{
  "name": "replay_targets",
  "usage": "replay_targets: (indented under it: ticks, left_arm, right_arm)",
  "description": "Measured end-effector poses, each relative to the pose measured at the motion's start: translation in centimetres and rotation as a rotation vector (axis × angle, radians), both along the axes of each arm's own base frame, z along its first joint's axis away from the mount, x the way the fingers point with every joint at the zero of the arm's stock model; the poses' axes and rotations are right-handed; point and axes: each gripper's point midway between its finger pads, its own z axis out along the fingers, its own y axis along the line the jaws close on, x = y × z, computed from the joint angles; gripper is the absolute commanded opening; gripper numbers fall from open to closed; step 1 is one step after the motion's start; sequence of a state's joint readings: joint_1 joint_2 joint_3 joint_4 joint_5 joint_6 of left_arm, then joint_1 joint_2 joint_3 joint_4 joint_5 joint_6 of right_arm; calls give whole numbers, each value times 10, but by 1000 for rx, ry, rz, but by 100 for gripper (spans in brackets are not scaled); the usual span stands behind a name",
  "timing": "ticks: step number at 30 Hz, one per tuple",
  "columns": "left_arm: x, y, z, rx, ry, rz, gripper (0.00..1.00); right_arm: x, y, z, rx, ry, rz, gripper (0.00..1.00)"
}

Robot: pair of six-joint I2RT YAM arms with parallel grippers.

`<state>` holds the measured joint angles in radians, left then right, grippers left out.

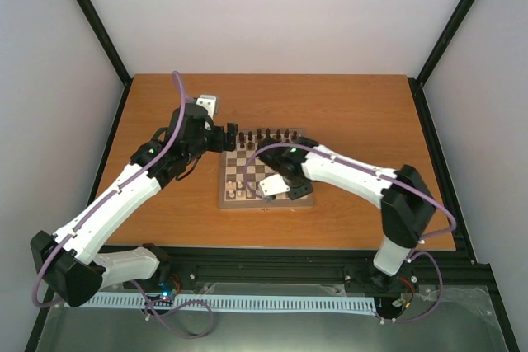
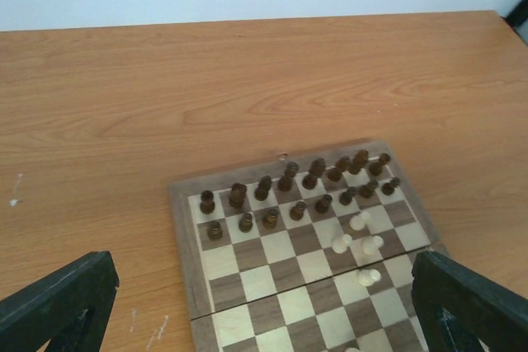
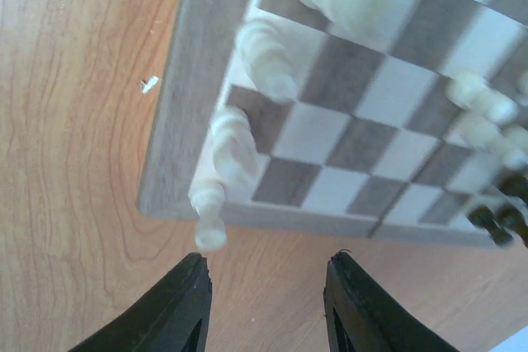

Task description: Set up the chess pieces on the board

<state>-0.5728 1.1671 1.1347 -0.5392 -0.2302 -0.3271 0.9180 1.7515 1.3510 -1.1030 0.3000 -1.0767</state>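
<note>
The board point(image 1: 235, 202) lies mid-table; its brown frame shows in the left wrist view point(image 2: 183, 245) and in the right wrist view point(image 3: 177, 129). Dark chess pieces point(image 2: 285, 191) stand in two rows on its far side. A few cream chess pieces point(image 2: 356, 222) stand loose near the middle. My left gripper point(image 1: 231, 139) hovers at the board's far left edge, wide open point(image 2: 262, 286) and empty. My right gripper point(image 1: 262, 190) is over the board's near side. In its own view it is open point(image 3: 268, 260), nothing between the fingers; a cream piece point(image 3: 210, 212) stands at the board's corner just beyond the left fingertip point(image 3: 196, 269).
More cream pieces point(image 3: 266, 59) stand along the board's edge rows in the right wrist view. A small white camera mount sits on the left arm's wrist behind the gripper. Black frame posts point(image 1: 429, 63) border the wooden table point(image 1: 363, 113).
</note>
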Motion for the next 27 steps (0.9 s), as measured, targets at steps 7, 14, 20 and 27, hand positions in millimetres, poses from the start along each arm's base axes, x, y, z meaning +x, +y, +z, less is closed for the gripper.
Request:
replay_targets:
  ticks: [7,14,20,27]
  left_arm:
    - [-4,-11,12,-46,-31,-68,100]
    - [0,-23,2,-46,-4,-110,100]
    - [2,-28,-1,-32,-4,-139,100]
    - [5,-27,3,-30,-28,-102,100]
  right_arm:
    - [15,-17,67,336,-24,-205,49]
    - [28,-45,143,856,-145,-489,64]
    - [18,-49,130,1032,-66,-656,65]
    - [33,-62,132,1203,12,-808,67]
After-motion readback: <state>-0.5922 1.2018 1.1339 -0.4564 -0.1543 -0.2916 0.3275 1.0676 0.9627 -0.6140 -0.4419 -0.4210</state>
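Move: The white pawns still out in mid-board lie about 11 cm ahead of the right hand, 6 cm to its left and 6 cm below. The white corner piece stands almost under this hand, about 1 cm back and 1 cm right, some 5 cm down; the black pawn row runs about 6 cm beyond the white pawns. From the left hand, those white pawns are roughly 8 cm ahead, 9 cm right and 24 cm lower. Empty and touching nothing, the right hand pulls up and away from the board's near right corner, climbing about 13 cm while drifting some 6 cm right and a little forward. Its wrist swings roughly 80 degrees, bringing the fingers from straight down to slanting forward-left over the board, and they open wider. The left hand, still wide open, eases about 3 cm right towards the mid-board pawns. ##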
